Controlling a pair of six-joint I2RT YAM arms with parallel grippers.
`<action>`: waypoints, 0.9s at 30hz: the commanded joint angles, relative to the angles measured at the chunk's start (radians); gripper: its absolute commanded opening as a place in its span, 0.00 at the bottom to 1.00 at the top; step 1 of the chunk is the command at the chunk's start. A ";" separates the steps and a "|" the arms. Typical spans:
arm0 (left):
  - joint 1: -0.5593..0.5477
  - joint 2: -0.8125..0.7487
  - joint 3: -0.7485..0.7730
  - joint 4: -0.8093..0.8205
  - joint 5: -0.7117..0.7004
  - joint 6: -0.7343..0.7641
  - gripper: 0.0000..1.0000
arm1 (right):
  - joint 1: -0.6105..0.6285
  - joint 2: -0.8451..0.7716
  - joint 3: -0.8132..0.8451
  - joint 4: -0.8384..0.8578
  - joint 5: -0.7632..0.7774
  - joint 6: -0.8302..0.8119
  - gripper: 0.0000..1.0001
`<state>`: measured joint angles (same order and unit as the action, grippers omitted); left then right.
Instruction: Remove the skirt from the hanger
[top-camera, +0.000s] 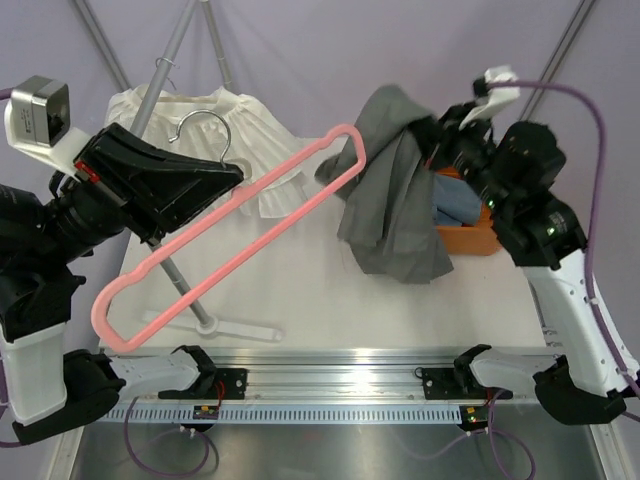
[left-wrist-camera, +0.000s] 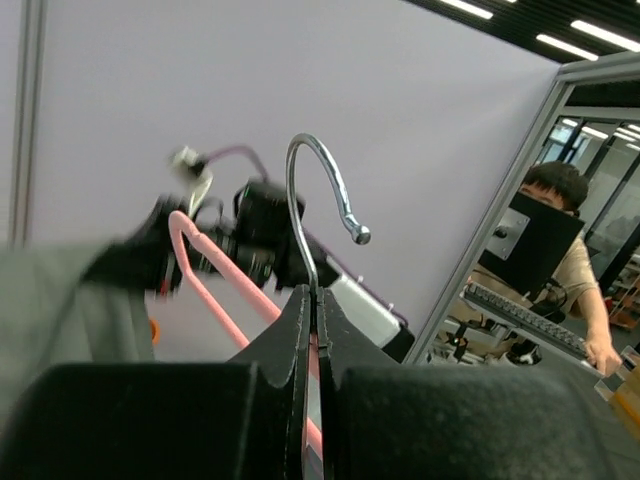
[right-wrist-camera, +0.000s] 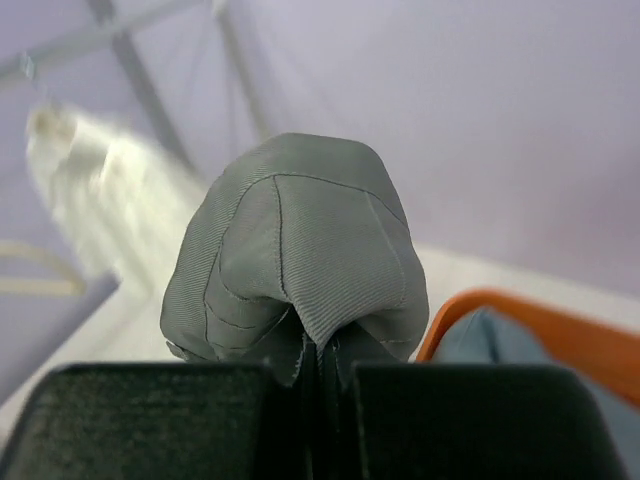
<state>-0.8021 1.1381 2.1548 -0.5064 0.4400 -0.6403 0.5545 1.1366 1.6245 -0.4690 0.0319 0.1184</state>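
A pink hanger (top-camera: 240, 255) with a metal hook (top-camera: 205, 125) slants across the table, held in the air. My left gripper (top-camera: 235, 175) is shut on the hanger at the base of the hook (left-wrist-camera: 318, 190), and the pink bar (left-wrist-camera: 215, 275) runs away to the left. The grey skirt (top-camera: 395, 200) hangs bunched at the hanger's far right end. Its left edge meets that end; I cannot tell whether it is still looped on. My right gripper (top-camera: 435, 135) is shut on a fold of the skirt (right-wrist-camera: 300, 240), which bulges above the fingers.
A white ruffled garment (top-camera: 255, 130) hangs at the back on a metal stand whose pole (top-camera: 180, 270) and base (top-camera: 240, 328) cross under the hanger. An orange bin (top-camera: 470, 235) with blue fabric (top-camera: 455, 200) sits under the right arm. A person (left-wrist-camera: 555, 230) stands beyond the frame.
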 joint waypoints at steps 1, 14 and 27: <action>0.001 -0.017 -0.081 -0.079 -0.012 0.088 0.01 | -0.102 0.080 0.228 0.130 0.051 -0.094 0.00; 0.001 -0.083 -0.426 -0.169 -0.147 0.234 0.00 | -0.384 0.391 0.804 0.110 -0.033 -0.094 0.00; 0.001 -0.060 -0.512 -0.110 -0.129 0.225 0.00 | -0.536 0.296 0.197 0.242 -0.038 0.056 0.00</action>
<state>-0.8021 1.0821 1.6444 -0.6998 0.3092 -0.4217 0.0257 1.4471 1.8801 -0.3019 -0.0448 0.1307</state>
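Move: The orange box that the right hand is taking the grey skirt to has its middle about 12 cm ahead of that hand, 20 cm to its right and 40 cm below; the denim skirt lies in the box's left half, some 6 cm left of the box's middle. From the left hand, holding the pink hanger, the box is roughly 34 cm ahead, 43 cm right and 59 cm down; the white skirt hangs about 30 cm ahead, 18 cm left and 27 cm below that hand. Up and to the right first, some 18 cm of rise, the right hand swings the pinched grey skirt towards the orange box, then heads forward and down over it, turning about 25 degrees clockwise. Meanwhile the left hand lowers the still-gripped pink hanger 21 cm, going forward and a little right, its raised fingers tipping down to near level. ##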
